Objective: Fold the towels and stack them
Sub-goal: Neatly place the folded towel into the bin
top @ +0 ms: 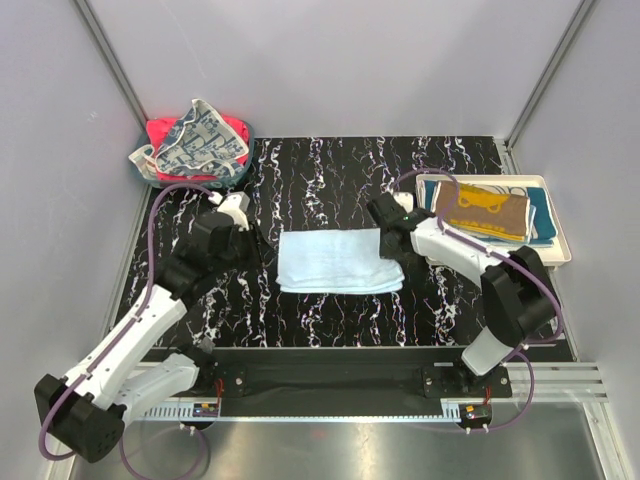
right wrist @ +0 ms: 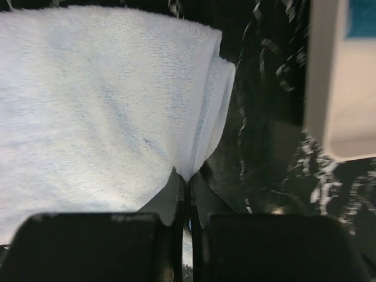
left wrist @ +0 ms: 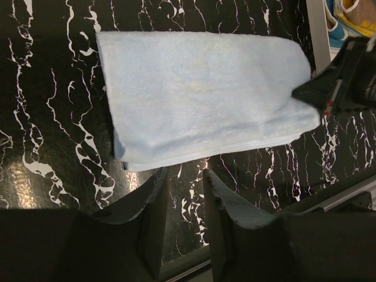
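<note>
A light blue towel (top: 338,262) (left wrist: 205,94) (right wrist: 100,100) lies folded flat on the middle of the black marbled table. My right gripper (top: 393,262) (right wrist: 188,176) is shut on the towel's right-hand folded edge, pinching a point of cloth between its tips; it shows dark at the towel's right end (left wrist: 329,94) in the left wrist view. My left gripper (top: 258,250) (left wrist: 182,173) stands open just short of the towel's left near edge, with nothing between its fingers. More towels, red-pink and white with blue print (top: 192,143), are heaped at the back left. A mustard-brown towel (top: 487,211) lies on a teal one (top: 540,215) at the right.
The heap of towels at the back left sits in a teal bin (top: 243,165). The cream tray (top: 557,228) (right wrist: 329,88) holding the mustard and teal towels stands close to the right of my right gripper. Grey walls enclose the table on three sides.
</note>
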You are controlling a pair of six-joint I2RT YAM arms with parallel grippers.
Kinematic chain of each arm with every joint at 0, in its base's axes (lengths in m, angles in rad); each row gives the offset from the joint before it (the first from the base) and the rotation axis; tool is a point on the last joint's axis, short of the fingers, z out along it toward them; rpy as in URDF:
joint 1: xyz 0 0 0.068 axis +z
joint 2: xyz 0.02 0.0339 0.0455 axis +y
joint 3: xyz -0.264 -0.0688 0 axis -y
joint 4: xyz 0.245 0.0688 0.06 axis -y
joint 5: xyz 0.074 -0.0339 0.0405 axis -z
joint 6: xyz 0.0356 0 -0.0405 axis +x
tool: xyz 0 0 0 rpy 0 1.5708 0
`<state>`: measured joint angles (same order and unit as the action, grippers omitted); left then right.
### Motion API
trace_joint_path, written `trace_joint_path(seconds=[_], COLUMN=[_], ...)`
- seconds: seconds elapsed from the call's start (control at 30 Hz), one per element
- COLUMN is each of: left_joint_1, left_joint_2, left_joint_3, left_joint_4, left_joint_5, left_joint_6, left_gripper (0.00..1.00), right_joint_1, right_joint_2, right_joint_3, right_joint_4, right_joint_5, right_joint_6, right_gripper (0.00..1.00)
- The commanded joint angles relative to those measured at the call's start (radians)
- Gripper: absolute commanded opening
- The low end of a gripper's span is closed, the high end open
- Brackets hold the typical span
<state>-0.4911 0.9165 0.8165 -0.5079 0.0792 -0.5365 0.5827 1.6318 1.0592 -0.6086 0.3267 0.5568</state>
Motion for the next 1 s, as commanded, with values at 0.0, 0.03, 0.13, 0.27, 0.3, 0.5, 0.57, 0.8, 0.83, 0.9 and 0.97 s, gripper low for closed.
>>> trace_joint_path(seconds=[0.0, 0.03, 0.13, 0.27, 0.3, 0.5, 0.57, 0.8, 0.83, 0.9, 0.97], left_joint_1=[-0.003, -0.003, -0.001, 0.003, 0.006, 0.014, 0.014, 0.020, 0.019, 0.023, 0.023], left_joint_2=[-0.031, -0.031, -0.027, -0.016, -0.013, 0.001, 0.002, 0.018, 0.021, 0.027, 0.035], left_joint_3=[0.075, 0.076, 0.076, 0.073, 0.073, 0.073, 0.072, 0.067, 0.069, 0.070, 0.070], left_joint_4=[-0.023, -0.030, -0.032, -0.023, -0.023, -0.027, -0.027, -0.023, -0.021, -0.023, -0.021], left_joint_5=[0.013, 0.010, 0.014, 0.040, 0.045, 0.050, 0.054, 0.065, 0.073, 0.077, 0.083], left_joint_6=[0.058, 0.062, 0.070, 0.069, 0.072, 0.078, 0.078, 0.078, 0.079, 0.081, 0.081], left_gripper=[0.35, 0.35, 0.35, 0.35, 0.35, 0.35, 0.35, 0.35, 0.35, 0.35, 0.35], right_joint_1=[0.003, -0.003, -0.018, -0.041, -0.047, -0.083, -0.089, -0.119, -0.124, -0.129, -0.130], right_joint_2=[-0.053, -0.047, -0.032, -0.009, -0.006, -0.012, -0.010, 0.011, 0.014, 0.022, 0.031], right_joint_3=[0.166, 0.227, 0.335, 0.450, 0.493, 0.637, 0.679, 0.829, 0.841, 0.883, 0.912], right_joint_4=[-0.184, -0.228, -0.287, -0.341, -0.352, -0.402, -0.424, -0.430, -0.427, -0.428, -0.428], right_joint_5=[0.222, 0.248, 0.311, 0.342, 0.350, 0.367, 0.377, 0.407, 0.407, 0.403, 0.400], right_joint_6=[-0.129, -0.144, -0.218, -0.296, -0.307, -0.388, -0.414, -0.497, -0.506, -0.526, -0.544], right_gripper=[0.00, 0.00, 0.00, 0.00, 0.00, 0.00, 0.00, 0.00, 0.00, 0.00, 0.00])
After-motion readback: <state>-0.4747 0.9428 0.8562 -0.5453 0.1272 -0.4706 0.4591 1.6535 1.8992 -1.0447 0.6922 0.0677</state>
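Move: The right hand already pinches the light-blue folded towel by its right end, just above the table. The bin it is bound for has its middle about 19 cm to the right and 9 cm ahead, some 2 cm lower; the brown towel in the bin lies roughly 18 cm right and 11 cm ahead. The held towel's middle is about 14 cm left, straight level and 3 cm lower. From the left hand, the bin is about 47 cm right, 15 cm ahead and 17 cm below. The right hand keeps its pinch on the folded towel's right end and hoists it fast, some 26 cm up, going forward about 9 cm, most of that early, and drifting about as far to the right, so that over the table it draws nearer to the bin while climbing well above the rim. Meanwhile the wrist tilts about 30 degrees, its fingertips swinging outward to the front and right, and the fingers stay shut. ##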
